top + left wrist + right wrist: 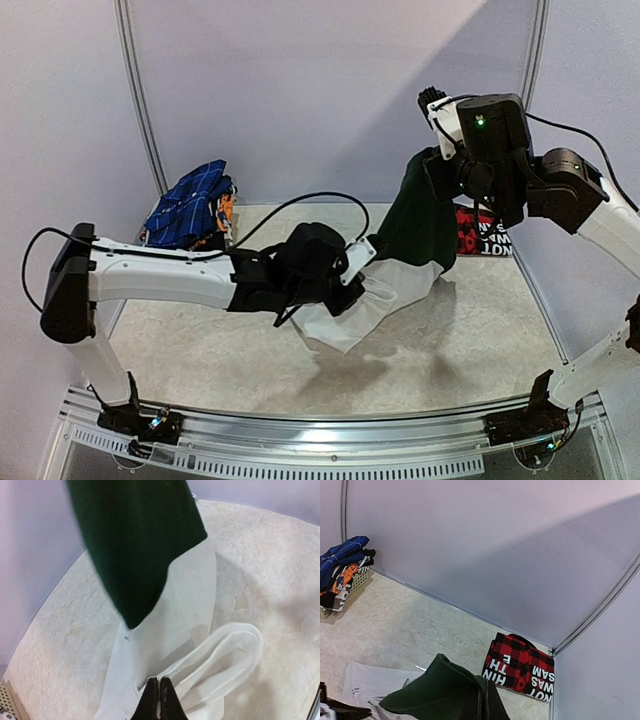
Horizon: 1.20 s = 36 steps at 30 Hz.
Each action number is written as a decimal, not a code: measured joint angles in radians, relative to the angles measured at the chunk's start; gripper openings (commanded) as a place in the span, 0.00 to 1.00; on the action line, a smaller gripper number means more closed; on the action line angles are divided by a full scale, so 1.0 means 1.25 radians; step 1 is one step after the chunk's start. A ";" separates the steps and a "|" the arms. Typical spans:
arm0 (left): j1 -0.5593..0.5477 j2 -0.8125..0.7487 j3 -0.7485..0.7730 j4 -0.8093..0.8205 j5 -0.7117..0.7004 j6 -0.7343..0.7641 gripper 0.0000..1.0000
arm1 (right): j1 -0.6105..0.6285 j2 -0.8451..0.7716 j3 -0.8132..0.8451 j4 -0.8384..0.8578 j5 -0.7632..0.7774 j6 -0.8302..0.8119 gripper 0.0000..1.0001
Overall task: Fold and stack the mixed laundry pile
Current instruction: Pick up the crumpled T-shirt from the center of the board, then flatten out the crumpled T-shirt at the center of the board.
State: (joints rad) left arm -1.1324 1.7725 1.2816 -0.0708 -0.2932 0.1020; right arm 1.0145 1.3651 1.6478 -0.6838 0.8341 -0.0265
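The white T-shirt (350, 315) with its dark green part (420, 220) hangs loosely between both arms, with white cloth draping onto the table. My left gripper (159, 682) is shut on a folded white edge of the T-shirt (190, 605); from above, that gripper (358, 273) is at mid table. My right gripper (487, 702) is shut on the dark green cloth (435, 690) and holds it high at the back right (435, 162). A folded red-and-black plaid shirt (522, 666) with white lettering lies in the back right corner (483, 236). Blue checked cloth (190, 205) tops the pile at the back left.
A small white lattice basket (357, 580) under the blue cloth (340, 555) holds several garments, one orange. Walls close the table at the back and on both sides. A black cable (300, 205) loops over the left arm.
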 measured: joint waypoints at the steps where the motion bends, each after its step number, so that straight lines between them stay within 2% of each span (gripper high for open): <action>1: 0.001 -0.030 -0.022 -0.008 -0.008 0.000 0.00 | -0.006 0.000 0.000 0.000 0.002 0.002 0.00; 10: 0.030 -0.370 -0.103 -0.063 -0.121 0.000 0.00 | -0.051 -0.061 0.000 -0.002 0.026 0.023 0.00; 20: 0.062 -0.657 -0.174 -0.138 -0.280 -0.001 0.00 | -0.053 -0.169 0.000 0.045 0.084 -0.027 0.00; 25: 0.070 -0.779 -0.175 -0.147 -0.341 0.005 0.00 | -0.053 -0.269 -0.023 0.113 0.089 -0.067 0.00; 29: 0.070 -0.828 -0.165 -0.152 -0.350 0.016 0.00 | -0.053 -0.346 -0.034 0.146 0.044 -0.085 0.00; 36: 0.070 -0.824 -0.065 -0.171 -0.317 0.042 0.00 | -0.053 -0.408 0.002 0.157 -0.180 -0.114 0.00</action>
State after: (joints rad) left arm -1.0443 0.7425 1.2003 -0.2848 -0.6891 0.1543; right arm 0.9478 0.8555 1.6505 -0.4870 0.6086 -0.1696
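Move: The T-shirt is already pinched by both hands: its white part lies bunched under the left hand, with the middle roughly 5 cm ahead, 6 cm right and 10 cm below. From the right hand, which holds the green part high, the middle is about 5 cm left, 2 cm ahead and 33 cm down. The laundry basket stands some 18 cm ahead, 40 cm left and 10 cm below the left hand; the folded plaid shirt lies about 25 cm ahead, 25 cm right and 40 cm below the right hand. The T-shirt is drawn up off the board and spread as the hands part: the left hand sweeps its white corner about 30 cm left and as far up, turning its wrist counter-clockwise and tipping the fingers upward. The right hand carries the green end more slowly up, right and back, also tipping up. Both keep their pinch. ##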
